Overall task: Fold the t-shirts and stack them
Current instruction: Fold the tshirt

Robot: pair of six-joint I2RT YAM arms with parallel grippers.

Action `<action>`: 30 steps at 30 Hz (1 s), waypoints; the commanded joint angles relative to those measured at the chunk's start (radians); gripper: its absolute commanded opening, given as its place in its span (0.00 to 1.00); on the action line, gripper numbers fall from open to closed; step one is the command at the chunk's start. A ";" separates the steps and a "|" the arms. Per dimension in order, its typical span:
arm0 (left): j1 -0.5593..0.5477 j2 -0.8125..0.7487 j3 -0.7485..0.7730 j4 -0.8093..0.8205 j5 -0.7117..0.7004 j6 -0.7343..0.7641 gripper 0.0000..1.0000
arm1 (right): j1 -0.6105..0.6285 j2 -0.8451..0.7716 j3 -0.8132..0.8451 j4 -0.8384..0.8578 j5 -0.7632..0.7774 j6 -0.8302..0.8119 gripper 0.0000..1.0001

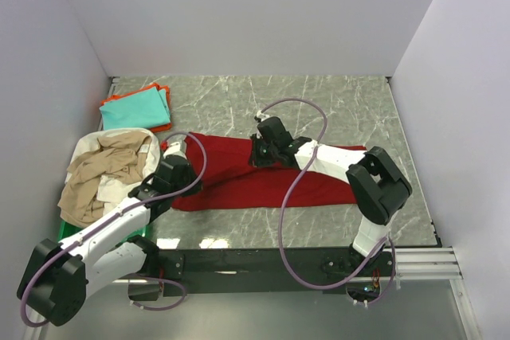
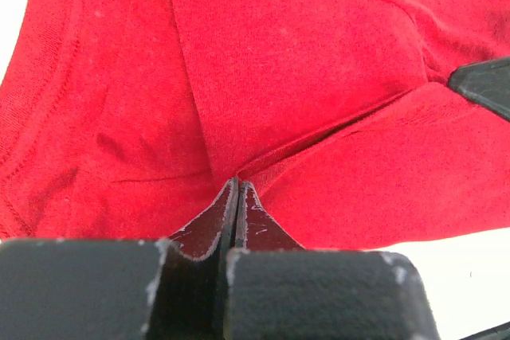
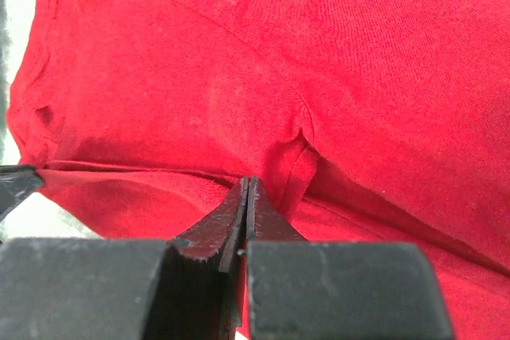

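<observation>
The large dark red t-shirt [image 1: 263, 181] lies spread across the middle of the table, partly folded over itself. My left gripper [image 1: 177, 155] is at its left end. In the left wrist view the left gripper [image 2: 237, 182] is shut, and creases in the red cloth [image 2: 303, 61] run to its tips. My right gripper [image 1: 261, 151] is near the middle of the shirt. In the right wrist view the right gripper [image 3: 248, 181] is shut on a folded edge of the red cloth [image 3: 239, 61]. Teal and orange t-shirts [image 1: 135, 109] lie folded at the back left. Beige and white t-shirts [image 1: 107, 174] lie heaped at the left.
A green tray [image 1: 70, 232] shows under the heap at the near left edge. White walls close in the table on the left, back and right. Both arms' cables loop over the table. The marbled tabletop [image 1: 335, 109] shows behind the red shirt.
</observation>
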 commanded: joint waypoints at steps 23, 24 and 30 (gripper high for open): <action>-0.056 0.021 -0.001 -0.081 -0.024 -0.095 0.26 | 0.025 -0.107 -0.145 0.049 0.036 0.013 0.25; -0.059 0.009 -0.002 -0.086 -0.013 -0.103 0.32 | 0.027 -0.117 -0.152 0.041 0.055 0.013 0.30; -0.062 -0.095 -0.008 -0.109 0.017 -0.123 0.48 | 0.039 -0.225 -0.183 -0.036 0.142 -0.005 0.40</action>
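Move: The shirt's raised edge is already pinched in both hands. Its laying-down spot on the near part of the shirt is about 2 cm back and 3 cm below the left hand, and for the right hand about 3 cm back, 2 cm right and 3 cm below. The shirt's near border runs some 6 cm behind the left hand and 12 cm behind the right one. The clothes basket is about 24 cm to the left of the left hand and 3 cm farther out. The raised shirt edge is drawn back and down onto the near part of the shirt by both hands: the left sinks under 3 cm while easing back about as much, the right goes back and to its right some 5 cm, sinking after a slight rise. Low over the cloth both grippers open to nearly half and let go, then start upwards, the left by almost 2 cm. ##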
